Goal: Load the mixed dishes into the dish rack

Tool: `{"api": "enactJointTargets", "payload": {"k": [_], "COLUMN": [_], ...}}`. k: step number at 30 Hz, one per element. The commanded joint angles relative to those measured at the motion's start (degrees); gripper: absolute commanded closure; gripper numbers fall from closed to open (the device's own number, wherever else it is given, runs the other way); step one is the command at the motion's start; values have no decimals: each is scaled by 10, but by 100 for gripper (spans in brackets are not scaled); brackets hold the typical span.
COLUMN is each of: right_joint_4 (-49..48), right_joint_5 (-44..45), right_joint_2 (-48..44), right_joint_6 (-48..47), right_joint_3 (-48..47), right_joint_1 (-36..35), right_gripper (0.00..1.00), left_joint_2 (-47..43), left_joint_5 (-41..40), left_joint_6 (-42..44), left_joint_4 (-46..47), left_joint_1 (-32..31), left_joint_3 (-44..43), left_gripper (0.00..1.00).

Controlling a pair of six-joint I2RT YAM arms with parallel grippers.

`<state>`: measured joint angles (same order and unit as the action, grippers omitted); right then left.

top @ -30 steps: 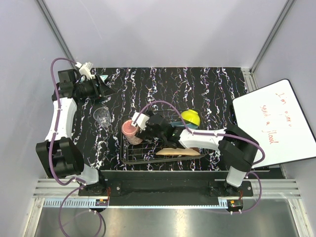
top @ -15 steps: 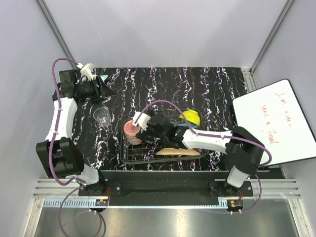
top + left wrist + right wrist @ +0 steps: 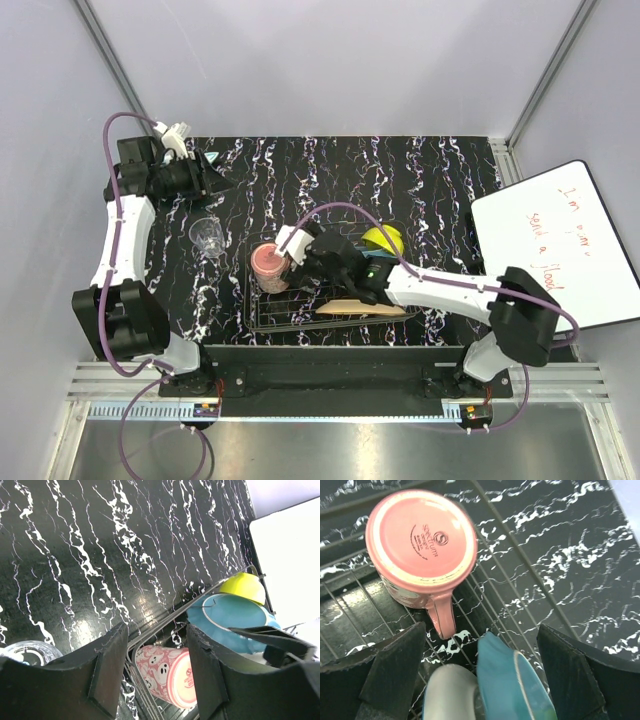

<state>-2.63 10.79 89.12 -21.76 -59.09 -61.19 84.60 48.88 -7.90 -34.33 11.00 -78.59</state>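
Observation:
The pink mug [image 3: 420, 535] stands upside down in the left end of the dish rack [image 3: 512, 607], its handle toward my right gripper [image 3: 481, 630]. That gripper is wide open just to the right of the mug and touches nothing; the teal plate [image 3: 512, 685] stands on edge below its fingers. From above, the mug [image 3: 268, 265], right gripper [image 3: 297, 266], yellow-green bowl [image 3: 385, 240] and tan plate [image 3: 365, 308] all sit within the rack [image 3: 300, 322]. My left gripper [image 3: 212, 182] hovers open and empty at the far left, above the small clear glass [image 3: 207, 235] on the table.
A whiteboard [image 3: 555, 250] with red writing lies off the table's right edge. A grey-white plate edge [image 3: 447, 692] leans beside the teal plate. The left wrist view shows the glass [image 3: 27, 652], the mug [image 3: 170, 672] and the bowl [image 3: 244, 586] far below.
My right gripper has opened to its widest beside the mug, and the right arm's elbow has swung to the right. The left arm has barely moved.

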Motion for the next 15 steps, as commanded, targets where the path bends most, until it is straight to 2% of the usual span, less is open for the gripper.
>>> {"api": "enactJointTargets", "payload": {"k": [1,6,11,15], "right_joint_4": [0,-5,-30,-24], "right_joint_5": [18,30,106,117], "right_joint_2": [-69,-91,-105,-157], "right_joint_6": [14,15,28,79], "right_joint_3": [-37,-61,-48,-31], "right_joint_1": [-6,-7,2,52], "right_gripper": [0,0,0,0], "left_joint_2": [-2,-25,-65,-76], "left_joint_5": [2,-33,-73,-82], "left_joint_6": [72,222,279,302], "left_joint_4": [-36,-117,-141,-170], "left_joint_1": [-21,-70,-135,-168], "left_joint_3": [-45,-34,9,3], "left_gripper": [46,47,47,50]}}
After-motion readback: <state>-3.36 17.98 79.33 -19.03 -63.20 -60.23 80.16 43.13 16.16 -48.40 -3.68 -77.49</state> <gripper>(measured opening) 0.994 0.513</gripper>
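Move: The pink mug stands in the rack at its left end: from the left hand some 14 cm back, 9 cm to the right and 18 cm below. The clear glass is about 14 cm to the left of the mug and 5 cm farther out. From the right hand, open and empty, the mug lies roughly 7 cm to the left, 1 cm back and 8 cm below; the blue plate stands level with that hand, 9 cm to its right and 6 cm below. The pink mug, already let go, is left in the rack as the right hand lifts almost straight up off it by about 11 cm, fingers wide open, its left side rolling up. Meanwhile the left hand swings back and to the right, sinking slightly, some 10 cm towards the mug, turning clockwise with its fingers still half open and touching nothing. ##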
